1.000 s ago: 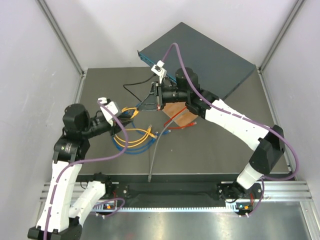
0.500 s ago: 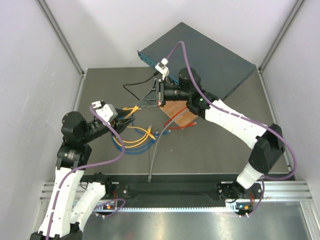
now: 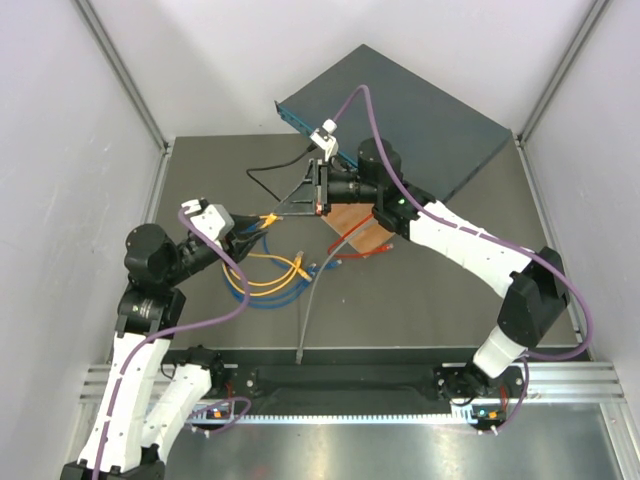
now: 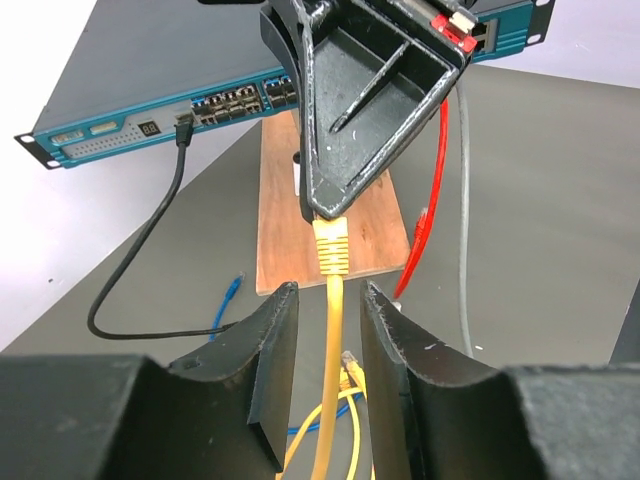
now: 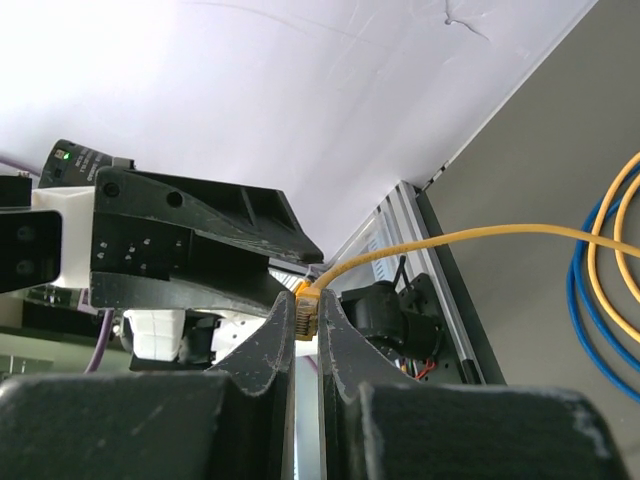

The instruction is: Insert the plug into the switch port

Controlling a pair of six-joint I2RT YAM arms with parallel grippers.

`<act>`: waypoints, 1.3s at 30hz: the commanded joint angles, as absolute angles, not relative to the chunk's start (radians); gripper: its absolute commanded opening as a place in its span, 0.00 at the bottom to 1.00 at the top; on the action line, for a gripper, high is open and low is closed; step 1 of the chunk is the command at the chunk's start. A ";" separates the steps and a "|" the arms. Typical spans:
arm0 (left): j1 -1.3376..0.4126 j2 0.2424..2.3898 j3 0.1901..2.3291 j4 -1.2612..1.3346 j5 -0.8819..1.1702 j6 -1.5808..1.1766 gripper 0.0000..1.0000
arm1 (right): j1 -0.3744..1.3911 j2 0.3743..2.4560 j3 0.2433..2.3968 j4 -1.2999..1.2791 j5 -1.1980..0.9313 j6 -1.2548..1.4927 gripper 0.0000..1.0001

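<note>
The switch (image 3: 420, 115) lies at the back of the table, its row of ports (image 4: 240, 100) facing the arms. My right gripper (image 5: 306, 300) is shut on the yellow plug (image 5: 307, 312), held above the table in front of the switch. In the left wrist view the plug (image 4: 331, 245) sticks out below the right gripper (image 4: 325, 205). My left gripper (image 4: 328, 292) is open. Its fingers stand on either side of the yellow cable (image 4: 332, 340) just behind the plug, with a gap on each side.
A brown wooden board (image 4: 290, 220) lies between the grippers and the switch. A black cable (image 4: 184, 125) is plugged into one port. Red (image 4: 425, 200), grey (image 4: 462, 200), blue (image 3: 262, 300) and yellow cable loops lie on the dark mat (image 3: 450, 290).
My left gripper has opened off the yellow cable and has moved slightly toward the switch. The right gripper, holding the plug, has stayed in nearly the same place.
</note>
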State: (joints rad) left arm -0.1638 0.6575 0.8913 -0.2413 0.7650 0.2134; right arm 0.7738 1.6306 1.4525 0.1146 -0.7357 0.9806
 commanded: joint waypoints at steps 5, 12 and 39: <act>-0.167 0.658 0.871 -0.207 0.782 0.222 0.35 | 0.761 1.603 1.466 0.176 -0.755 1.002 0.00; -0.167 0.666 0.870 -0.210 0.779 0.221 0.19 | 0.761 1.595 1.451 0.179 -0.753 1.003 0.00; -0.451 1.049 1.333 -0.638 0.623 0.106 0.00 | 0.396 1.283 1.563 -0.166 -0.598 0.502 0.98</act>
State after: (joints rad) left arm -0.3809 1.0084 1.2739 -0.6228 0.7330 0.1028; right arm 0.4484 1.3525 1.5562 -0.1246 -0.6281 0.5842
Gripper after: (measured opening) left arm 0.046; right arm 0.976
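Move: The yellow plug, gripped in the right fingers, lies about 2 cm ahead and 2 cm right of the left hand, level with it, its cable already between the open left fingers. From the right hand the plug is only about 1 cm to the left. From the left hand, the switch's port face stands some 23 cm ahead, 18 cm right and 30 cm lower; the wooden board is roughly 14 cm ahead, 20 cm right and 34 cm down. The left hand sinks about a centimetre and closes on the yellow cable just behind the plug's boot; only then does the right hand open wide, let the plug go and pull away right, up and forward over the switch, some 15 cm to the right and 10 cm up, swinging clockwise and rolling. The left, keeping its pinch, lifts about 5 cm, comes back down and sweeps some 5 cm right towards the switch's side, its fingers tipping down about 25 degrees. ##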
